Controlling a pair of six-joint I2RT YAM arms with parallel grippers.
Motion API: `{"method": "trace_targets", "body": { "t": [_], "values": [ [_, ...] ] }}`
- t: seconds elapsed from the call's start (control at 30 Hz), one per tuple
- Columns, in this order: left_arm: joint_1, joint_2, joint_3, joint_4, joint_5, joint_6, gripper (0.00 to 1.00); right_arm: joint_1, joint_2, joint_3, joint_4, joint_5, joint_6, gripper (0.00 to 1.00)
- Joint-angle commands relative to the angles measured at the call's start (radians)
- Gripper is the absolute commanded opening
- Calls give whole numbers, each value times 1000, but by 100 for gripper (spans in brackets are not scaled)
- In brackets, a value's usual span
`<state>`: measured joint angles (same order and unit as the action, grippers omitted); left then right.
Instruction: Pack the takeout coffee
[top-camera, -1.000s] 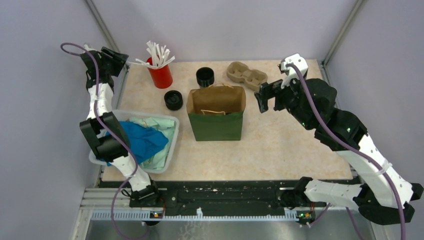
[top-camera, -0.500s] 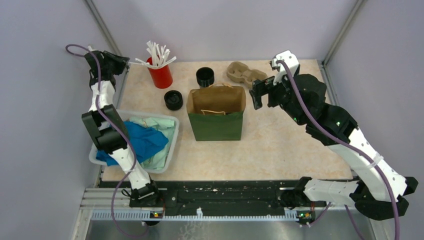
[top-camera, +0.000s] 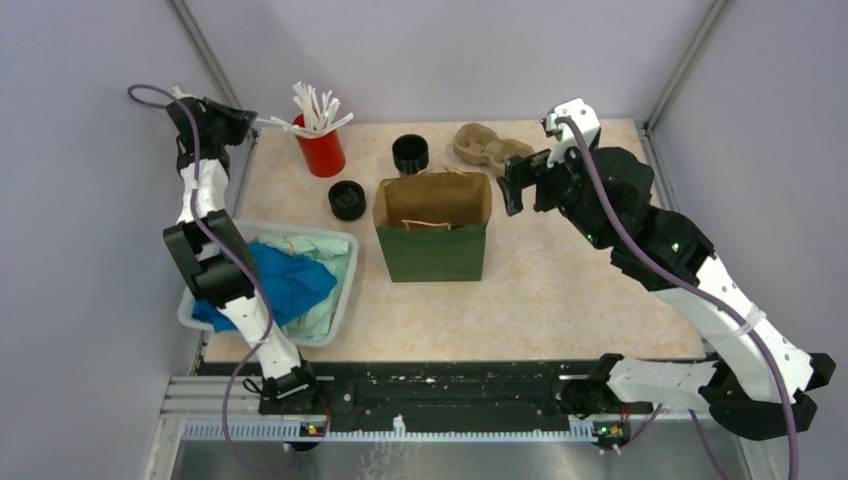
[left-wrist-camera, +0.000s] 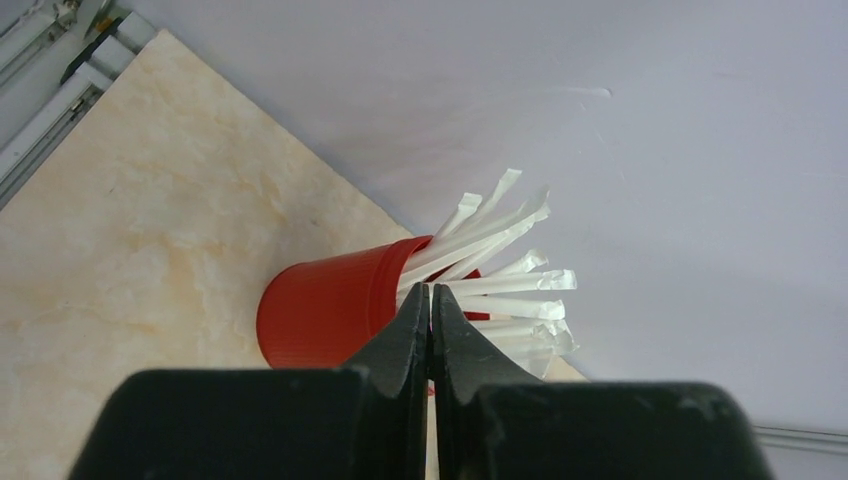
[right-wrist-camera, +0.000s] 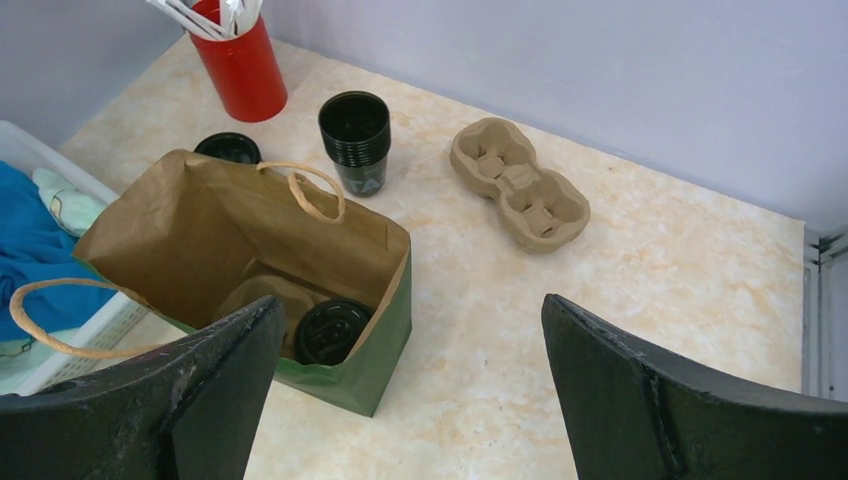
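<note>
The takeout coffee (right-wrist-camera: 330, 330), a black cup with a round black lid, stands inside the green paper bag (right-wrist-camera: 385, 335) (top-camera: 433, 255) beside a brown pulp tray (right-wrist-camera: 262, 298); the top view does not show it. My right gripper (right-wrist-camera: 411, 300) (top-camera: 512, 188) hangs open just right of the bag's top edge, holding nothing. My left gripper (left-wrist-camera: 430, 298) (top-camera: 250, 122) is at the far left corner beside the red cup (left-wrist-camera: 320, 315) (top-camera: 322, 152). Its jaws are pressed together on the end of a white stick (top-camera: 275, 123) leaning out of that cup.
A stack of open black cups (top-camera: 410, 152) (right-wrist-camera: 355, 130) and a black lidded round piece (top-camera: 346, 199) (right-wrist-camera: 228, 148) stand behind the bag. A second pulp tray (top-camera: 492, 147) (right-wrist-camera: 520, 185) lies at the back right. A clear bin (top-camera: 340, 290) of blue and green cloths sits front left.
My left gripper's jaws have closed at the sticks in the red cup. The right arm moved left toward the bag, then held still with its jaws open.
</note>
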<state>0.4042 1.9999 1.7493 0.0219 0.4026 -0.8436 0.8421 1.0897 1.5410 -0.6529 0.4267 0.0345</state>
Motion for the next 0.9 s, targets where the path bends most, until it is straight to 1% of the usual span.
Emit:
{"method": "trace_targets", "body": {
  "t": [0.0,0.1,0.17,0.23,0.33,0.5,0.63,0.7,0.77,0.8,0.87],
  "values": [
    [0,-114,-69,35,-43,15,4,3,-12,14,35,-18,15,99],
    [-5,-204,-163,58,-108,13,5,3,-44,2,19,-60,12,99],
    [-8,-273,-247,86,-146,-15,5,3,-71,-3,16,-71,9,99],
    [-10,-320,-290,130,-164,-30,6,3,-103,-24,29,-85,15,99],
    [-13,-355,-300,149,-150,-61,6,3,-143,-46,34,-97,28,99],
    [-15,-408,-292,159,-149,-103,5,3,-188,-70,28,-97,29,99],
    [-16,-465,-267,127,-126,-92,4,2,-200,-65,13,-123,23,99],
    [-16,-501,-232,61,-118,-55,5,2,-212,-70,5,-134,22,99],
    [-16,-532,-166,-11,-91,14,5,3,-221,-75,0,-149,18,99],
    [-16,-546,-127,-79,-69,51,6,3,-227,-78,-1,-159,19,99],
    [-17,-579,-78,-160,10,96,6,3,-242,-97,1,-182,16,99]
  ]
}}
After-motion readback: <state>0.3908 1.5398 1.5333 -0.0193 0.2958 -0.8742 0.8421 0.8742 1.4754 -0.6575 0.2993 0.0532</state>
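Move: The end of a paper-wrapped straw is already pinched in my left hand, with the red straw cup about 6 cm ahead, 13 cm right and 13 cm below. The paper bag lies some 22 cm back, 45 cm right and 10 cm lower; the black lids are about 9 cm back, 21 cm right, 18 cm down. From my open right hand, the bag is roughly 10 cm ahead, 22 cm left and 26 cm below. Keeping the straw pinched, I draw my left hand back some 6 cm almost level, then mostly lift, still easing back and slightly left: about 13 cm up and 10 cm back in all, away from the red cup, fingertips tilting up about 10 degrees. My right hand, wide open and empty, backs off about 5 cm from the bag, rising and drifting right. ##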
